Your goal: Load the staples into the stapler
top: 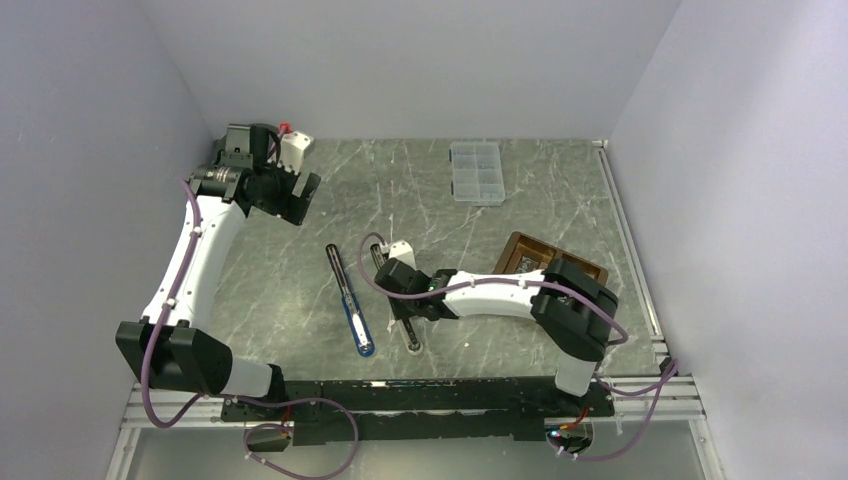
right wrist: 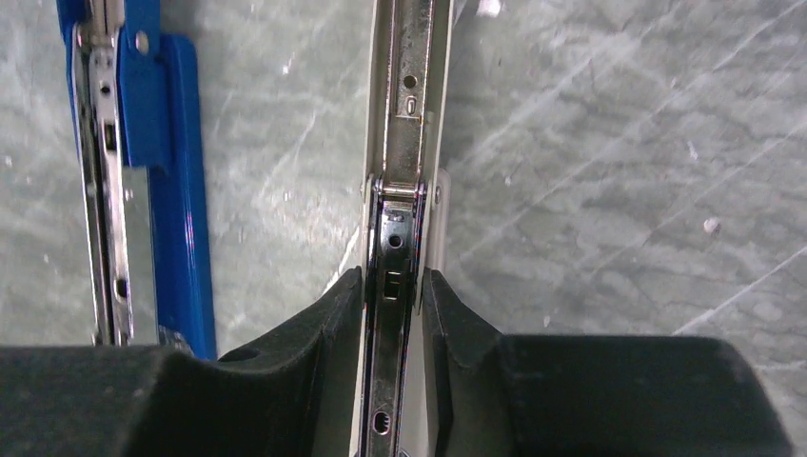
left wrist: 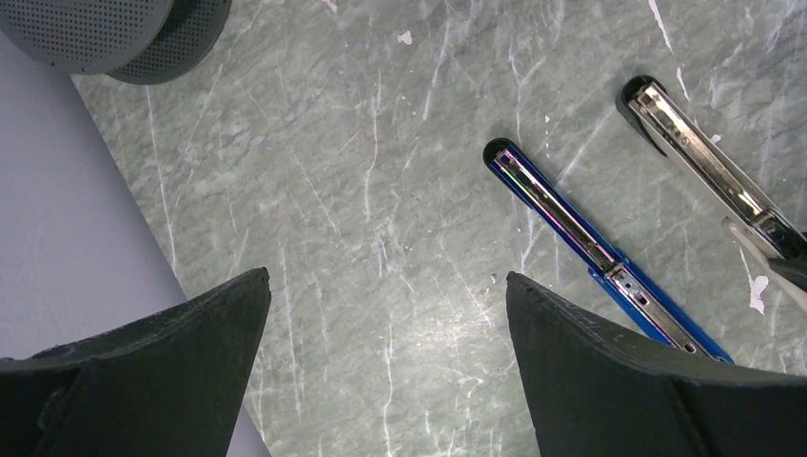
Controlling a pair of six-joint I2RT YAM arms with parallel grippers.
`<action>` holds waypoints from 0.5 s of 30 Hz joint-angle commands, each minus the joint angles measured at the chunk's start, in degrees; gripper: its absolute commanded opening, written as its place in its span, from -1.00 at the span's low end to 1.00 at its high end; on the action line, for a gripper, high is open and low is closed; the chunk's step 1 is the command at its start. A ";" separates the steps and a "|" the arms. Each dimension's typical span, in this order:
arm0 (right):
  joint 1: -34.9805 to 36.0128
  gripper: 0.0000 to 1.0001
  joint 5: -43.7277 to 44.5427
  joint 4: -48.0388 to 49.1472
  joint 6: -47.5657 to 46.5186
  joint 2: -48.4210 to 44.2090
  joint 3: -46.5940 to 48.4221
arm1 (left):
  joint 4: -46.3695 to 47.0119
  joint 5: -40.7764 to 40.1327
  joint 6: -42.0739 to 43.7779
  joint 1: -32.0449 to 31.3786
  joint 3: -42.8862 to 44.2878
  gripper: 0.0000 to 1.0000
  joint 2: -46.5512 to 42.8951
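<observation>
A white and chrome stapler (right wrist: 400, 143) lies opened flat on the marble table, and its metal rail runs between my right fingers. My right gripper (right wrist: 392, 286) is shut on that rail, both pads pressing its sides; in the top view it (top: 410, 312) sits mid-table over the stapler (top: 412, 338). A blue stapler (top: 352, 305), also opened flat, lies parallel just to its left (right wrist: 157, 171). My left gripper (left wrist: 388, 278) hangs open and empty at the far left (top: 295, 195), well away from both staplers (left wrist: 590, 248). No staples can be made out.
A clear plastic compartment box (top: 476, 172) lies at the back of the table. A brown tray (top: 525, 252) sits behind the right arm, partly hidden by it. Walls close in on the left, back and right. Grey perforated discs (left wrist: 105, 29) show at the left wrist view's top corner.
</observation>
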 commanded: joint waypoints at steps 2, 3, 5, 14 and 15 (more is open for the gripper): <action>-0.01 -0.69 8.19 -2.64 7.90 2.88 7.02 | 0.17 -0.24 -0.66 0.20 0.89 0.99 -0.95; 0.04 -0.69 8.82 -2.86 8.97 3.21 7.66 | 0.10 -0.24 -0.57 0.20 0.86 0.99 -1.00; 0.15 -0.67 9.19 -3.14 10.91 3.61 8.62 | 0.19 -0.31 -0.44 0.20 0.70 0.99 -1.12; -1.82 0.16 10.19 -6.29 8.27 -2.19 9.66 | -2.51 1.54 0.59 0.20 2.63 0.99 0.25; -2.72 0.22 10.32 -7.01 7.89 -3.53 9.54 | -2.52 1.66 0.57 0.20 2.82 0.99 0.35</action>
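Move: The right hand already holds the open grey stapler just on the near side of its hinge, the stapler's middle some 2 cm ahead, about 1 cm to the left and 1 cm below. The open blue stapler lies about 10 cm to this hand's left and 1 cm ahead; the brown staple tray sits roughly 30 cm to its right, 4 cm ahead. From the left hand, the grey stapler is about 13 cm back, 19 cm right and 22 cm below. Forward and slightly left, the right hand slides the pinched grey stapler about 2 cm while turning clockwise some 10 degrees. It then nearly halts, opens its fingers to about half and lets go of the stapler's sides, starting to lift by about 1 cm. ##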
